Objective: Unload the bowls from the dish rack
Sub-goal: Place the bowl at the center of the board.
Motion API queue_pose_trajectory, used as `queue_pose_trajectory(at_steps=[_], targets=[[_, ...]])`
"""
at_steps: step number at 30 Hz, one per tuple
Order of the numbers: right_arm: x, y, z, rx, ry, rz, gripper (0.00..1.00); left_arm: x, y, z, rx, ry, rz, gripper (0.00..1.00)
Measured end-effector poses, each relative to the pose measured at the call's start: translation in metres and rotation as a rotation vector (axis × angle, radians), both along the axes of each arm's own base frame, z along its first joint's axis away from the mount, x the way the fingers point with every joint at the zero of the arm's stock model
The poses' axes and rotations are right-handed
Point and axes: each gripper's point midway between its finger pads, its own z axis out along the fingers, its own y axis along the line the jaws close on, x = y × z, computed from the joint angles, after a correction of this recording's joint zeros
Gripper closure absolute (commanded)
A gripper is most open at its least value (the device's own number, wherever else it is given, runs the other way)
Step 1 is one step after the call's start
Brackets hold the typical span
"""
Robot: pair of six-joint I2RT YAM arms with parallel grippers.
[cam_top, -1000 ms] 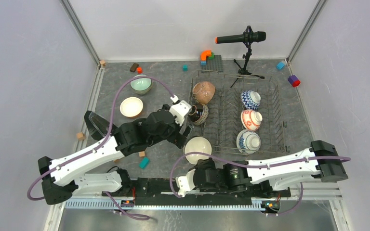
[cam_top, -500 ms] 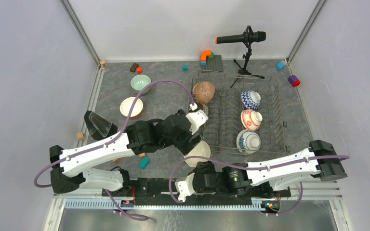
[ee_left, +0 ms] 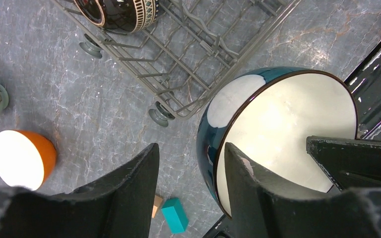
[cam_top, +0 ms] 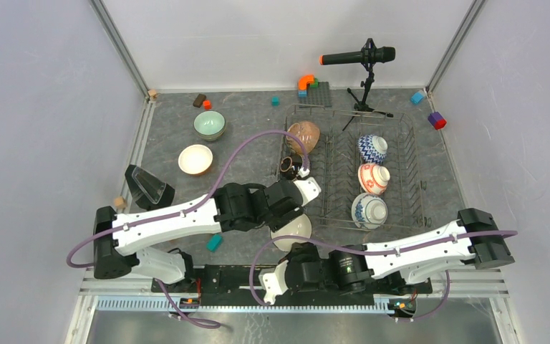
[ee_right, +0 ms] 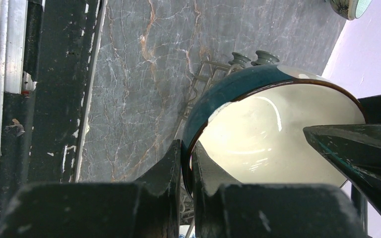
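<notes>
The grey wire dish rack holds a brown speckled bowl, a dark striped bowl, a blue-white zigzag bowl, a red-white bowl and a blue-white bowl. My right gripper is shut on the rim of a teal bowl with a cream inside, held just off the rack's near left corner. My left gripper is open and straddles that bowl's rim, one finger inside and one outside. A pale green bowl and an orange bowl stand on the table at the left.
A microphone on a tripod stands behind the rack. A grey studded plate and small toy blocks lie along the back. A teal block lies near the arm bases. A clear plastic piece lies at the left.
My left arm has swung from the dark striped bowl towards the near edge, and its open jaws now sit over the teal bowl's rim. My right gripper has kept hold, drawing the bowl slightly nearer.
</notes>
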Motion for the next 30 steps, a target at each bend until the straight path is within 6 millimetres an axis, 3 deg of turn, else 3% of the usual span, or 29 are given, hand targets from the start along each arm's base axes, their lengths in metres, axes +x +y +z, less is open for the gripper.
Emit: queue_pose_trajectory(at_steps=[6, 16, 18, 22, 25, 27, 30], targets=[[-0.001, 0.001, 0.0, -0.005, -0.004, 0.002, 1.0, -0.002, -0.001, -0.005, 0.027, 0.001, -0.009, 0.58], [0.0, 0.005, 0.004, 0.006, -0.013, -0.004, 0.99, -0.004, -0.004, -0.007, 0.04, -0.003, -0.017, 0.97], [0.0, 0.005, 0.003, 0.005, -0.012, -0.006, 0.88, -0.004, -0.003, -0.007, 0.042, -0.004, -0.016, 0.98], [0.0, 0.007, 0.003, -0.004, -0.022, -0.009, 0.42, -0.004, -0.003, -0.007, 0.043, -0.003, -0.016, 0.98], [-0.001, 0.011, 0.009, 0.012, -0.018, -0.015, 0.24, -0.007, -0.003, -0.008, 0.045, 0.009, -0.024, 0.98], [-0.003, 0.014, 0.013, 0.032, -0.011, -0.016, 0.02, -0.009, -0.005, -0.008, 0.037, 0.018, -0.031, 0.98], [-0.008, 0.017, 0.018, 0.065, 0.026, -0.016, 0.02, -0.008, -0.007, -0.007, 0.026, 0.015, -0.03, 0.98]])
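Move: The teal bowl with the white inside is still held by its near rim in the right gripper, its middle some 4 cm ahead, 2 cm left and 1 cm above. From the left gripper, open around the far-left rim, the bowl's middle lies about 4 cm back, 3 cm right and 5 cm below. From the left hand, the dark brown bowl is some 14 cm ahead, 4 cm right and 15 cm down; the white-and-orange bowl is 16 cm ahead, 25 cm left and 17 cm down. Take the bowl over with the left gripper: ease it down and back by barely 1 cm, close its fingers on the far-left rim, one finger inside and one outside, and keep that pinch. Hold the right hand nearly still until the left has closed, then open it wide to let go of the near rim and draw it left and up about 2.5 cm, drifting slightly back. ##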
